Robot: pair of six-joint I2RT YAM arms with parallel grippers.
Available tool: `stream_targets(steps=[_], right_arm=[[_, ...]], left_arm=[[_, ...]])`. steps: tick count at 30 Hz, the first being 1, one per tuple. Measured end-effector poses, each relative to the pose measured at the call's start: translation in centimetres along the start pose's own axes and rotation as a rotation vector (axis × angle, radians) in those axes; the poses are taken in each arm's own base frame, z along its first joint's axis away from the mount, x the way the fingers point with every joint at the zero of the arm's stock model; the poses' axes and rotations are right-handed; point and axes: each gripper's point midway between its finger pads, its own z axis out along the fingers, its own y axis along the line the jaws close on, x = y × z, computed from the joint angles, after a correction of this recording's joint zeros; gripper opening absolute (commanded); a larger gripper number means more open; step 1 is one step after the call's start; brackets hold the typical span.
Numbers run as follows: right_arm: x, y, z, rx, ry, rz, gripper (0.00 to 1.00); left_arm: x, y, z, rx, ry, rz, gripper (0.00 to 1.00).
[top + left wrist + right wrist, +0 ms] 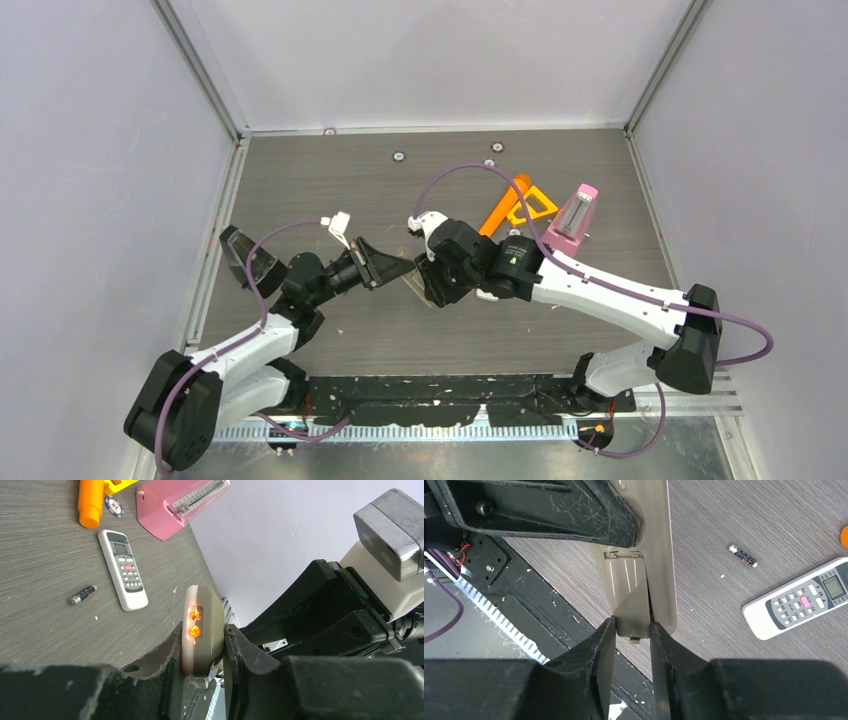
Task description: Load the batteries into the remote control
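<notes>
A beige remote control (202, 625) hangs above the table, held between both arms. My left gripper (204, 641) is shut on its body near the end with two orange lights. My right gripper (631, 627) is shut on the remote's battery cover (626, 592), a beige flap standing off the remote's back (659, 555). In the top view the two grippers meet mid-table, left gripper (398, 268) against right gripper (432, 283). One dark battery (743, 555) with silvery ends lies on the table; in the left wrist view this battery (82, 594) lies beside a white remote (122, 570).
The white remote (799, 600) lies flat, buttons up. Behind it stand an orange tool (91, 502), a poker chip (114, 506) and a pink wedge-shaped device (180, 502). A yellow triangle (535, 207) lies at the back. A black strip (440, 400) runs along the near edge.
</notes>
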Motion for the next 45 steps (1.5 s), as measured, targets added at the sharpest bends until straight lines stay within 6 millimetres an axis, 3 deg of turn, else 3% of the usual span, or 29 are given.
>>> stream_targets(steps=[21, 45], right_arm=[[0.0, -0.1, 0.9, 0.024, 0.03, -0.005, 0.3], [0.2, 0.1, 1.3, 0.024, 0.049, 0.024, 0.59]], left_arm=[[0.2, 0.5, 0.0, -0.021, 0.004, 0.003, 0.0], [0.4, 0.7, 0.0, -0.043, 0.005, -0.044, 0.0]])
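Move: The open battery compartment of the remote in my left hand lies about 3 cm back, 3 cm right and 2 cm below that hand. From my right hand, which already holds the cover by its free end, the compartment's middle is only some 2 cm left and 1 cm forward, at about the same height. The loose battery on the table is about 9 cm ahead, 5 cm right and 18 cm below the right hand; the white remote is 10 cm ahead, 14 cm right, 17 cm down. With the cover's tabbed end already at the compartment's upper edge, my right hand presses its free end down into the opening, travelling about 1 cm, mostly down with a little left and forward. My left hand keeps its grip on the remote and sinks nearly 1 cm along with the push, tipping slightly. Then my right fingers open and let go of the cover, staying close over it. ##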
